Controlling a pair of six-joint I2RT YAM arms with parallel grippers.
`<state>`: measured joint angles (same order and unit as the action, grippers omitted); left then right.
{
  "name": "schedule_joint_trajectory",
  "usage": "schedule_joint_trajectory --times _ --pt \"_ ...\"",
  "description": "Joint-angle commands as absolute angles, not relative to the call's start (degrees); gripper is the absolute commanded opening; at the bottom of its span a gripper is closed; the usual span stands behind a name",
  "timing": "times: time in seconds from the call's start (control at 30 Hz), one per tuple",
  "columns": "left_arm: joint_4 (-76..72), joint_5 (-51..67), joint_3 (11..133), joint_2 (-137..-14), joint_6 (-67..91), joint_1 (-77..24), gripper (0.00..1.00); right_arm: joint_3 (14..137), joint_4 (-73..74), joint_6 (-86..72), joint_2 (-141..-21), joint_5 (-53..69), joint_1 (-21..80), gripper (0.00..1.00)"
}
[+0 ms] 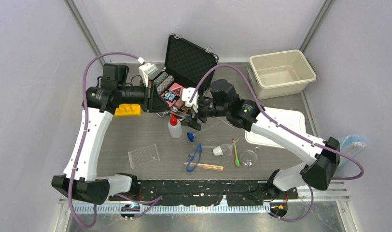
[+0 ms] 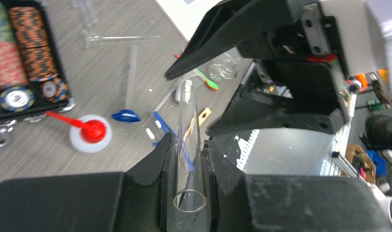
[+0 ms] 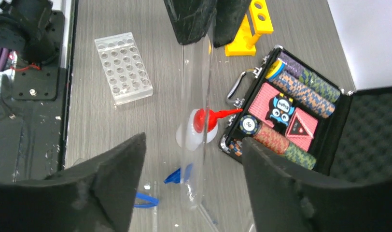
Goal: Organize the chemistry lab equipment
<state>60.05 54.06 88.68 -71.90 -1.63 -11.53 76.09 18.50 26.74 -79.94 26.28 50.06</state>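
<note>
My left gripper (image 2: pixel 187 140) is shut on a clear glass tube (image 2: pixel 189 121) and holds it above the table. The tube reaches between the wide-open jaws of my right gripper (image 3: pixel 194 145), which does not touch it (image 3: pixel 196 96). Both grippers (image 1: pixel 153 99) (image 1: pixel 191 108) meet in front of the case. Below stand the red-capped squeeze bottle (image 1: pixel 174 126) and a blue-capped tube (image 2: pixel 126 115). The yellow rack (image 1: pixel 127 110), clear rack (image 1: pixel 144 155), blue goggles (image 1: pixel 195 157), wooden clamp (image 1: pixel 204 166), green spatula (image 1: pixel 236 154) and funnel (image 1: pixel 218 151) lie on the table.
An open black case of poker chips (image 1: pixel 177 82) stands at the back centre. A beige bin (image 1: pixel 281 72) sits at the back right, with a white flat tray (image 1: pixel 281 125) in front of it. A small clear dish (image 1: pixel 248 158) lies by the spatula.
</note>
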Motion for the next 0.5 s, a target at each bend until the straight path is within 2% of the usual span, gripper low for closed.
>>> schedule_joint_trajectory --times 0.0,0.03,0.1,0.23,0.47 --pt "63.45 48.49 92.06 -72.99 -2.98 -5.73 0.00 80.22 18.14 26.18 -80.40 20.66 50.29 0.97" --pt "65.74 47.15 93.83 -74.36 -4.60 -2.93 0.00 80.55 18.65 26.18 -80.32 18.83 49.99 0.99" --pt "70.46 43.94 98.81 -77.94 -8.32 2.85 0.00 80.44 19.90 26.23 -79.89 17.98 48.79 0.96" --pt "78.91 31.25 111.50 -86.55 -17.13 10.56 0.00 80.39 23.10 26.33 -79.00 20.68 44.94 0.95" --pt "82.76 12.40 128.17 -100.91 -21.82 16.88 0.00 82.88 30.66 27.04 -81.74 30.40 37.39 0.95"
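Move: The yellow rack lies about 26 cm to the left hand's left and 17 cm ahead, some 30 cm below; the chip case is 22 cm ahead, 2 cm left, the red-capped bottle 5 cm straight ahead. From the right hand, the remaining loose test tube lies roughly 22 cm ahead and 16 cm right, 28 cm below; the chip case is 22 cm ahead, 7 cm left, the blue funnel 4 cm ahead, 6 cm right. Left keeps the tube, swinging about 25 cm left and forward towards the rack; right opens wide, withdrawing forward-right. ##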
